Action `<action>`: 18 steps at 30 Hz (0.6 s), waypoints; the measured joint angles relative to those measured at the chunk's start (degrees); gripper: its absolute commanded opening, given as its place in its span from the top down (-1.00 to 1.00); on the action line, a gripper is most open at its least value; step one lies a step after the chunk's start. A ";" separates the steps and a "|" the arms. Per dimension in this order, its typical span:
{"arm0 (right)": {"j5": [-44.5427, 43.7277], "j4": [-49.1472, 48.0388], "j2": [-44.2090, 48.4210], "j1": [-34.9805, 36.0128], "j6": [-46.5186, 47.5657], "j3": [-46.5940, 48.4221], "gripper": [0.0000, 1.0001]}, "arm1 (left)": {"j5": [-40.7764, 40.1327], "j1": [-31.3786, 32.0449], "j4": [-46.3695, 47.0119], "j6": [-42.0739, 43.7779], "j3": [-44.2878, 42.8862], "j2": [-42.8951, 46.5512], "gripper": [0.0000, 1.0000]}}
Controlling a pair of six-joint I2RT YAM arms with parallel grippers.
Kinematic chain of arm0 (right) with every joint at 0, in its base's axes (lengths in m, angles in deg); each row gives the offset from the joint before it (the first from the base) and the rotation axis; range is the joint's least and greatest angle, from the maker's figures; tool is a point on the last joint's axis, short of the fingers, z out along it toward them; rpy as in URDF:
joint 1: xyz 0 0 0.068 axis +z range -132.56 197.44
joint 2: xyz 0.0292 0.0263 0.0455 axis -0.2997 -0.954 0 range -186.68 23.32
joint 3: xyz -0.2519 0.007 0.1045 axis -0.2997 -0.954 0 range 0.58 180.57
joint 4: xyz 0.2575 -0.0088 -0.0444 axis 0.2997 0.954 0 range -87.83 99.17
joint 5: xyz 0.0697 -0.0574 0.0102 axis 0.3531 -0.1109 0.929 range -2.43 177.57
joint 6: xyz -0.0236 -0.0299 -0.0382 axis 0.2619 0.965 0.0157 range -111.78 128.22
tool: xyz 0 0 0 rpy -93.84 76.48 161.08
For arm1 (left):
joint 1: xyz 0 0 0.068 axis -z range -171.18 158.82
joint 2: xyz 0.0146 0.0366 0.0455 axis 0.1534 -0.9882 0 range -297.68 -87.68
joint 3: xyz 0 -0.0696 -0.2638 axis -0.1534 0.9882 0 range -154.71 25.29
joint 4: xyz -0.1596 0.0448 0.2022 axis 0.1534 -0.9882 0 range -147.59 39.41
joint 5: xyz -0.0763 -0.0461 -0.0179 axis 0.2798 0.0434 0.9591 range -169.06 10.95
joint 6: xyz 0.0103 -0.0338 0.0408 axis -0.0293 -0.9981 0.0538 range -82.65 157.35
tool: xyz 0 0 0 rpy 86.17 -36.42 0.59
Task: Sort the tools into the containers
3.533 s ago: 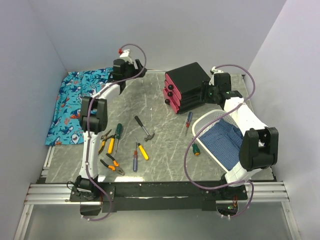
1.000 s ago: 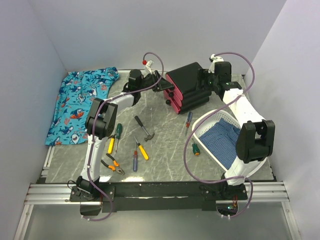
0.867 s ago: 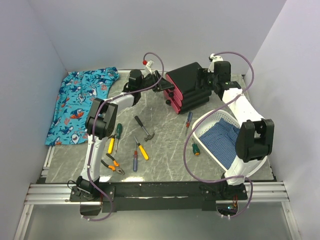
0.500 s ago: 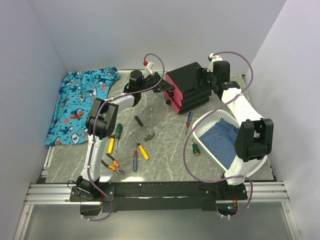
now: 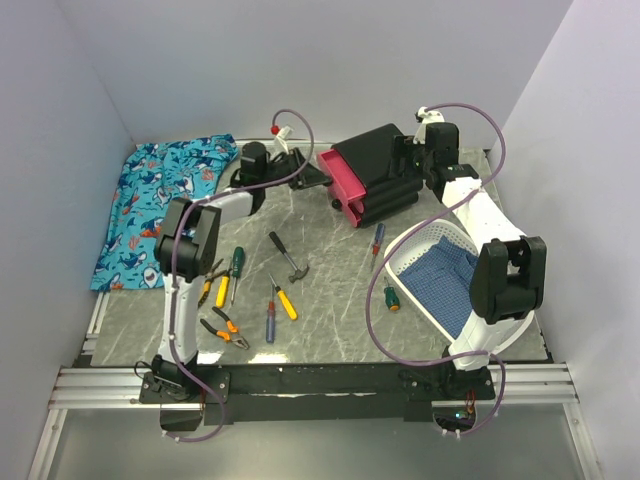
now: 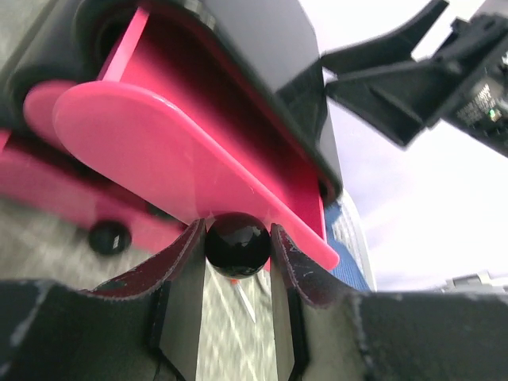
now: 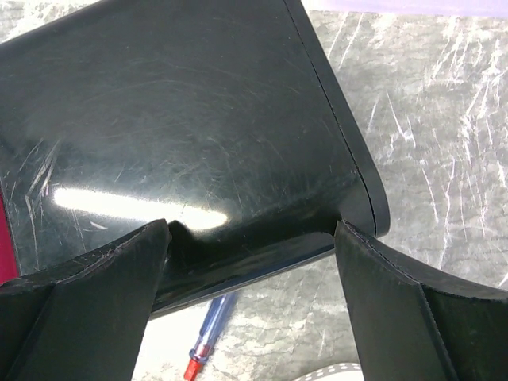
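Observation:
The black cabinet (image 5: 385, 165) stands at the back middle. Its top magenta drawer (image 5: 340, 172) is pulled out to the left; two lower drawers (image 5: 347, 208) are closed. My left gripper (image 5: 305, 178) is shut on the top drawer's black knob (image 6: 237, 244). My right gripper (image 5: 405, 160) is open, its wide-spread fingers (image 7: 103, 278) set against the cabinet's rear top (image 7: 182, 143). On the table lie a hammer (image 5: 288, 257), a green screwdriver (image 5: 236, 265), a yellow one (image 5: 284, 298), a red-blue one (image 5: 270, 320) and two pliers (image 5: 222, 328).
A red-blue screwdriver (image 5: 377, 240) lies in front of the cabinet, also in the right wrist view (image 7: 208, 337). A green-handled screwdriver (image 5: 391, 298) lies beside a white basket (image 5: 425, 300) holding blue cloth. A shark-patterned cloth (image 5: 160, 205) covers the far left.
My left gripper has drawn back to the left with the knob in it, and the top drawer has slid out of the cabinet. The right gripper has stayed on the cabinet.

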 measured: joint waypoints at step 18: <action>0.13 -1.42 -0.11 0.00 0.07 -0.50 -0.83 | 5.60 -7.28 -21.03 13.75 12.52 15.34 -0.04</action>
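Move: The top drawer's black knob is already between the left fingers, the drawer a few centimetres out. From that hand the drawer box's middle lies about 13 cm right, 7 cm ahead and 5 cm lower; the lowest knob some 4 cm right, 1 cm ahead and 10 cm below; the hammer roughly 18 cm back, 11 cm left and 15 cm down. For the right hand, the box's middle is about 6 cm left, 2 cm ahead and 8 cm below. The top drawer is drawn farther out of the box by its knob, which the left fingers keep pinched: the left hand pulls about 8 cm left and 5 cm back, nearly level, easing off towards the end and tilting some 10 degrees. The right hand stays in place, fingers wide open, resting on top of the box to brace it. ##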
